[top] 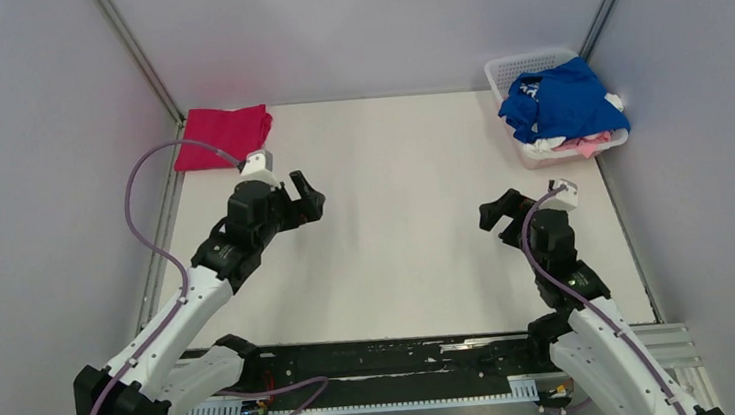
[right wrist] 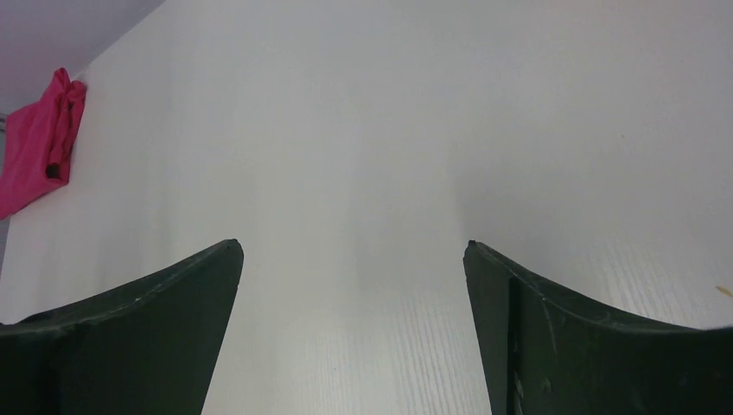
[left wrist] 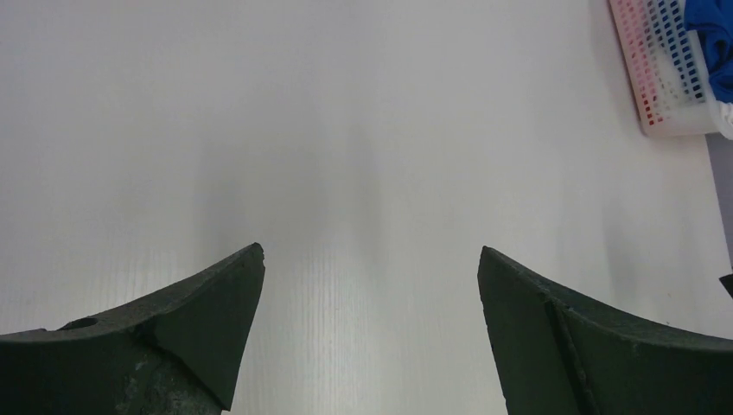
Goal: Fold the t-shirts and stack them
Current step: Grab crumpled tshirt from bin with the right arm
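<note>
A folded magenta t-shirt point(top: 224, 135) lies at the table's far left corner; it also shows at the left edge of the right wrist view point(right wrist: 39, 143). A crumpled royal-blue t-shirt point(top: 560, 100) lies on top of a white basket point(top: 522, 65) at the far right, over white and pale pink cloth point(top: 587, 143). My left gripper point(top: 307, 196) is open and empty above the table, near the magenta shirt. My right gripper point(top: 502, 213) is open and empty above the table, short of the basket. Both wrist views show bare table between the fingers.
The white table point(top: 405, 224) is walled by grey panels on the left, back and right. The basket's corner shows at the top right of the left wrist view point(left wrist: 670, 69). A black rail point(top: 387, 356) runs along the near edge between the arm bases.
</note>
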Robot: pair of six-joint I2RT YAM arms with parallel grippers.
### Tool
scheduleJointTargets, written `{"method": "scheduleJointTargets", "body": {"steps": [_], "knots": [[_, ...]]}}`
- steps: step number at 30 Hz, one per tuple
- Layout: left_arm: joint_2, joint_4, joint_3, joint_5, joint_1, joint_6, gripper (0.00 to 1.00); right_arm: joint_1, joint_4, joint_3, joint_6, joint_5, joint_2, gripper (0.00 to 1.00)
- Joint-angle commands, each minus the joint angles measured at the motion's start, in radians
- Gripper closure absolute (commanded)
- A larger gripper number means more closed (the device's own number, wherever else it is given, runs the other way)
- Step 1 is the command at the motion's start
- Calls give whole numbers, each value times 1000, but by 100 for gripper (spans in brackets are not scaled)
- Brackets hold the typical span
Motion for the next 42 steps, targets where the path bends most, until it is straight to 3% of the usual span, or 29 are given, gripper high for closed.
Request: {"method": "scheduleJointTargets", "body": {"steps": [1,10,16,18,29,42], "knots": [[-44,-23,-10,-51,1,25,0,-1,11,38,29,-14,-28,0],[-73,2,-1,-49,2,15,0,0,110,163,-19,56,24,0],[-47,23,62,-64,1,30,0,-42,106,376,-116,295,280,0],[-47,46,67,-71,2,41,0,-91,72,473,-124,311,382,0],[-48,11,66,-311,1,25,0,-422,19,882,-250,69,872,0],[-31,84,39,-258,2,80,0,-609,-141,1310,-272,-122,1364,4]]}}
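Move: The blue t-shirt heaped in the bin lies about 27 cm ahead of the right hand and 21 cm to its right, its middle some 2 cm lower than the fingers. The bin's middle is about 26 cm ahead and 20 cm right of that hand, roughly 6 cm lower; a pink shirt shows at the bin's near edge, about 11 cm nearer than the blue one and 6 cm farther right. From the left hand the blue t-shirt is roughly 21 cm ahead, 70 cm to the right and 8 cm down. No touch yet: the open right hand swings over the bin's near rim, towards the blue t-shirt, about 24 cm forward and as far right, climbing some 12 cm first and then sinking about 8 cm above the cloth. It turns about 25 degrees clockwise, fingers tipping down late. The empty left hand drifts about 5 cm left and a little up. ##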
